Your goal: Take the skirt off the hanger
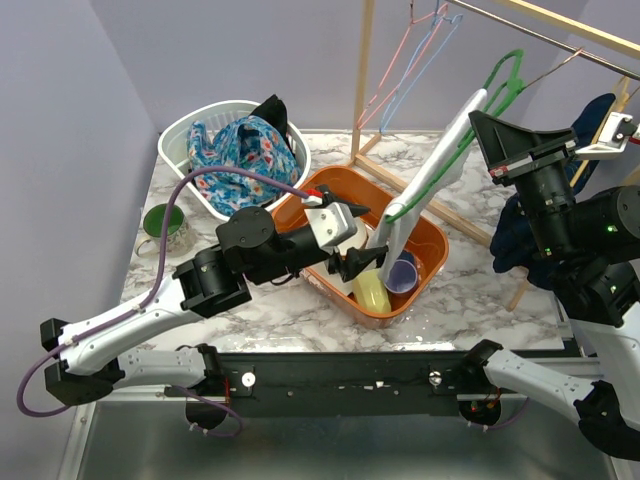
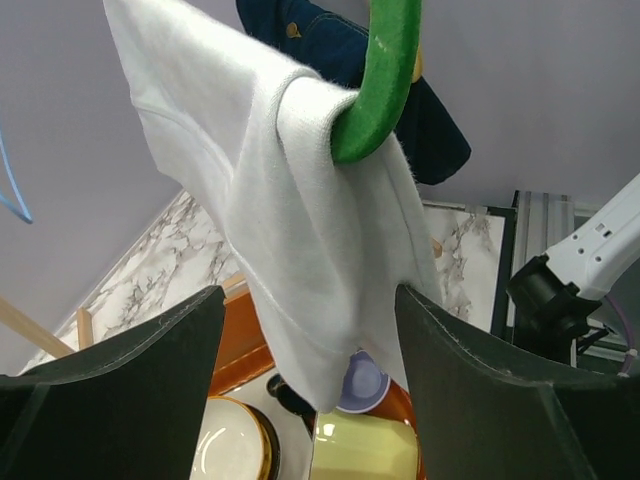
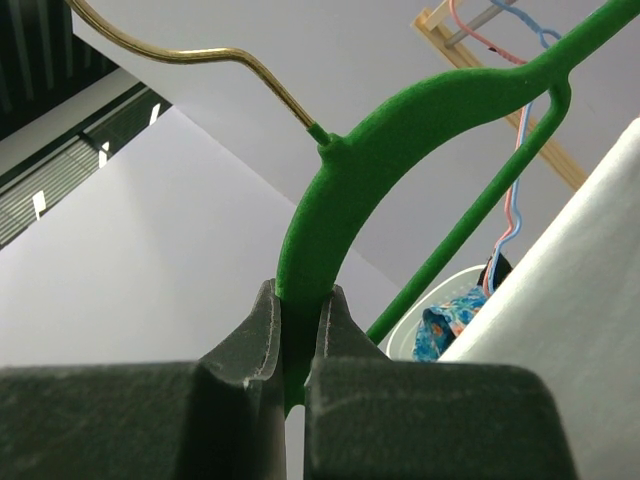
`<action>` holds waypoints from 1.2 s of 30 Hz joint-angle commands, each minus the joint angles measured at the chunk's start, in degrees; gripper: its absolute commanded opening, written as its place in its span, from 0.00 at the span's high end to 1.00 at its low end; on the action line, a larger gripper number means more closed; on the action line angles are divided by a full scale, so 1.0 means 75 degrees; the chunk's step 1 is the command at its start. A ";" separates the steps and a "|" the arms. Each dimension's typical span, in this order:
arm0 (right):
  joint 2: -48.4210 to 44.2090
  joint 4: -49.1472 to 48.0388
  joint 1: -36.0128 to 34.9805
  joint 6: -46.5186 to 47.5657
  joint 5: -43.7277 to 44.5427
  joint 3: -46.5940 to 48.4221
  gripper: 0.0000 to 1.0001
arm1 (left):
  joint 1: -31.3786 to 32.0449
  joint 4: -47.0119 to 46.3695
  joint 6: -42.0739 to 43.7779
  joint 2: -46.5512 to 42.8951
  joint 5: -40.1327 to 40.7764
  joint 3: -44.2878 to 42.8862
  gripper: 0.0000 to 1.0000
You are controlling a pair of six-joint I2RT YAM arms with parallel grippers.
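Note:
A white skirt (image 1: pixel 435 165) hangs over one arm of a green hanger (image 1: pixel 505 72), tilted down towards the orange tub. My right gripper (image 3: pixel 300 300) is shut on the hanger (image 3: pixel 400 130) just below its metal hook, holding it in the air at the right (image 1: pixel 490 130). In the left wrist view the skirt (image 2: pixel 300 220) drapes from the hanger's end (image 2: pixel 385 80), and its lower edge dangles between the fingers of my left gripper (image 2: pixel 308 300). That gripper is open, with the jaws either side of the cloth. From above, the left gripper (image 1: pixel 355 240) is at the skirt's bottom end.
Below the skirt is an orange tub (image 1: pixel 437 240) with a yellow cup (image 1: pixel 370 290), a purple cup (image 1: pixel 402 270) and plates. A white basket (image 1: pixel 180 128) of floral cloth stands at the back left, a green mug (image 1: pixel 163 222) left. A wooden rack (image 1: pixel 362 70) and a dark blue garment (image 1: pixel 525 235) are at the right.

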State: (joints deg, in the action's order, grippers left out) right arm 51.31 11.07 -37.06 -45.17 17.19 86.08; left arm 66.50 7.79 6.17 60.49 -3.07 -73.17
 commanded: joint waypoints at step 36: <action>-0.0759 -0.0703 -0.0004 -0.0025 0.0203 -0.0088 0.99 | -0.0007 -0.1226 0.0770 0.0279 0.4426 0.0509 1.00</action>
State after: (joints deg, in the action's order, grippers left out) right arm 48.45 9.45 -37.06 -46.35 17.19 81.60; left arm 66.83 -1.30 9.76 65.04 13.80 -71.90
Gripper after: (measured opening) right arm 0.104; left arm 0.020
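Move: A few centimetres beyond the open left fingers hangs the white skirt, its middle about 7 cm right, 4 cm ahead and 2 cm above; the green hanger's near end is some 3 cm right, 1 cm ahead and 4 cm up. The orange tub is around 35 cm below and 8 cm ahead, about 1 cm right. From the right hand, already gripping the hanger, the skirt's middle lies about 7 cm left, 4 cm back and 12 cm down. Easing right and forward about 2 cm each way, the left hand brings its open fingers around the skirt's edge beside the hanger's near end, and they shut to pinch the cloth. With it held, the hand draws forward another 3 cm and back left about 2 cm, turning some 15 degrees counter-clockwise. The right hand keeps hold of the hanger, sinking about 1 cm. ##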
